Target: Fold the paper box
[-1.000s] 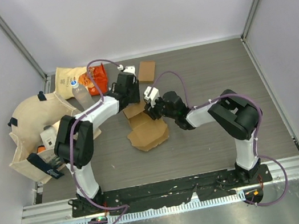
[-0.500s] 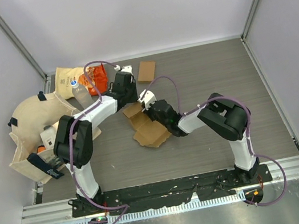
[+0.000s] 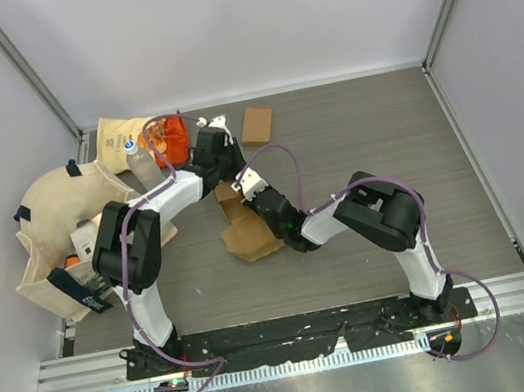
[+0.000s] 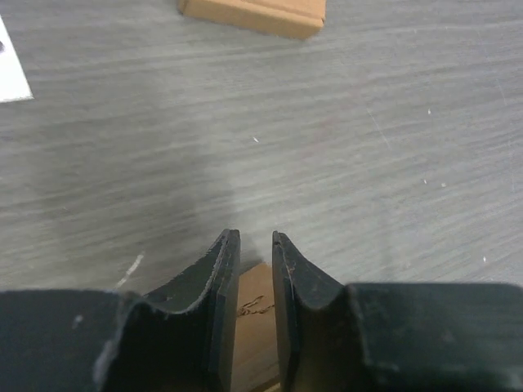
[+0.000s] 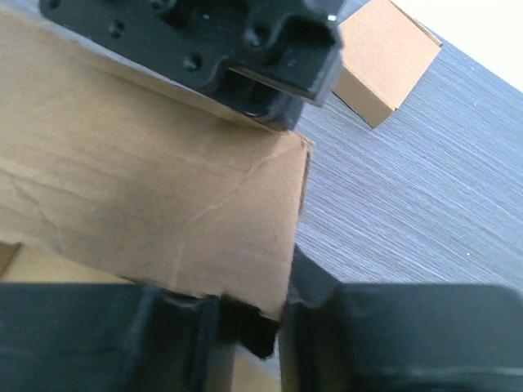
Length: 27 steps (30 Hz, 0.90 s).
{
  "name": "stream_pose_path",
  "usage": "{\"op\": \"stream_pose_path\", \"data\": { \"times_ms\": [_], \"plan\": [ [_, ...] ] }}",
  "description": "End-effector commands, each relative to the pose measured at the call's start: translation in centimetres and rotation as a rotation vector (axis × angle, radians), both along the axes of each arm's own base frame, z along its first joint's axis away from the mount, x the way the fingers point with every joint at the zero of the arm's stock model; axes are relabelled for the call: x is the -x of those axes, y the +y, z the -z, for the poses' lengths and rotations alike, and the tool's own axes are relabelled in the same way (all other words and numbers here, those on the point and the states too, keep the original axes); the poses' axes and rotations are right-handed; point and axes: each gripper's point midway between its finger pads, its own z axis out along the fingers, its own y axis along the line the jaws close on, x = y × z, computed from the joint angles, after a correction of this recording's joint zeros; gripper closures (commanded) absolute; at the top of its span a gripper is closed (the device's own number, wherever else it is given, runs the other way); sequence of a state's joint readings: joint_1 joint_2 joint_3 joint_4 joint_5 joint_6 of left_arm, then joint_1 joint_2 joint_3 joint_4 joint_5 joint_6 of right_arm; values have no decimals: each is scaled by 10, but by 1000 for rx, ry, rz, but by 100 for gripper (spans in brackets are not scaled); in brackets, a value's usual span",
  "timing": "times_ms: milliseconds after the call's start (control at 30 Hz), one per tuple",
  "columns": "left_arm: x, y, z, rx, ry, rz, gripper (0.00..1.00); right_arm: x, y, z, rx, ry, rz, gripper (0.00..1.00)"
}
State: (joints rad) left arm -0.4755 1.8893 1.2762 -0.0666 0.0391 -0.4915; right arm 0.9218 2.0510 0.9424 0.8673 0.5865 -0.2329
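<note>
The paper box (image 3: pixel 248 231) is a brown cardboard blank, partly unfolded, lying mid-table. My left gripper (image 3: pixel 224 175) reaches it from the far side. In the left wrist view its jaws (image 4: pixel 255 238) stand nearly together with a cardboard flap (image 4: pixel 255 327) showing between them. My right gripper (image 3: pixel 245 199) comes in from the right, just near of the left one. In the right wrist view a raised box panel (image 5: pixel 155 196) fills the frame, its lower corner runs down between the right gripper (image 5: pixel 278 304) jaws, and the left gripper's black body (image 5: pixel 245 45) sits on the panel's far edge.
A small folded cardboard box (image 3: pixel 256 124) lies farther back. At the left are a beige cloth bag (image 3: pixel 58 217), a tan pouch (image 3: pixel 118 138), an orange packet (image 3: pixel 167 137) and a clear bottle (image 3: pixel 142 166). Grey walls enclose the table.
My right arm has swung left and closed in on the box, its jaws narrowing. The box has slid a little left. The left jaws have narrowed.
</note>
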Motion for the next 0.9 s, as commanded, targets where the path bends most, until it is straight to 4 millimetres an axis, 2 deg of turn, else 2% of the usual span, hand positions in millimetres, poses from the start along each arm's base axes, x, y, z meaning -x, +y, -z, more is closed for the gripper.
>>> {"op": "stream_pose_path", "data": {
  "times_ms": [0,33,100,133,167,200,233,267,333,367,400,467,500,533,567,600,633,667,700,733,767,800,833,867],
  "plan": [
    [34,-20,-3,3,79,105,72,10,-1,-25,-47,-36,-51,63],
    [31,-18,-8,-3,68,99,71,14,-6,-35,-62,-46,-52,57],
    [22,-12,-18,-23,40,76,66,22,-19,-28,-40,-29,-44,41],
    [21,-11,-21,-32,38,72,64,24,-22,-27,-31,-20,-50,39],
    [13,-12,-34,-37,12,62,61,29,-25,-26,-29,-8,-59,36],
    [13,-7,-36,-63,16,56,59,33,-28,-25,-30,5,-63,32],
    [10,-7,-42,-69,6,52,58,41,-33,-17,-30,27,-78,30],
    [6,-7,-54,-67,-16,48,56,44,-33,-28,-86,28,-84,27],
    [6,-7,-63,-67,-32,53,53,54,-36,-26,-101,64,-105,25],
    [4,-2,-69,-80,-52,31,53,58,-37,-35,-132,71,-114,23],
    [5,-1,-71,-81,-56,33,53,63,-36,-39,-163,83,-136,22],
    [8,1,-73,-85,-58,32,52,74,-42,-34,-168,138,-157,21],
    [10,3,-80,-83,-69,27,52,80,-40,-51,-231,143,-175,21],
    [11,5,-83,-79,-76,22,52,86,-43,-49,-230,167,-197,21],
    [14,7,-84,-76,-78,19,52,96,-48,-39,-214,236,-197,21],
    [18,10,-97,-62,-101,9,52,104,-47,-49,-262,261,-210,21],
    [24,14,-97,-61,-98,-11,52,110,-54,-46,-284,298,-193,21],
    [28,18,-102,-52,-104,-28,52,118,-65,-35,-272,363,-153,21],
    [36,25,-125,-24,-146,-45,52,122,-72,-46,-398,414,-83,21],
    [48,31,-118,-25,-132,-49,52,127,-73,-47,-451,488,-73,21],
    [57,34,-122,-10,-139,-48,52,124,-96,-35,-480,588,16,21],
    [72,41,-149,30,-201,-44,52,126,-101,-36,-564,667,59,21],
    [89,46,-131,17,-178,-24,52,137,-90,-44,-690,806,42,21],
    [104,41,-138,50,-202,46,52,139,-101,-38,-723,882,96,21]
  ]
}}
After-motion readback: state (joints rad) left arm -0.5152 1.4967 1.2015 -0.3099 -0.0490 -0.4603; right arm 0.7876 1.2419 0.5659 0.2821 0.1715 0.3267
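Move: The far half of the paper box sits right under both my hands: its middle is about 4 cm back, 2 cm left and 5 cm below my left hand, and some 1 cm ahead, 2 cm left and 3 cm below my right. The flat near panel lies about 8 cm back from my right hand and 1 cm to its left. From my left hand, the finished small box is some 17 cm ahead and 6 cm right, the white tag 12 cm ahead and 9 cm left. I let go of the far half's cardboard with both hands. My right fingers spread wide and draw back about 11 cm, then also rightward and up, the hand tipping down and rolling some 25 degrees each way. My left fingers open part way, ease back and slightly down, then lift clear by some 10 cm, ending back and a little left. ##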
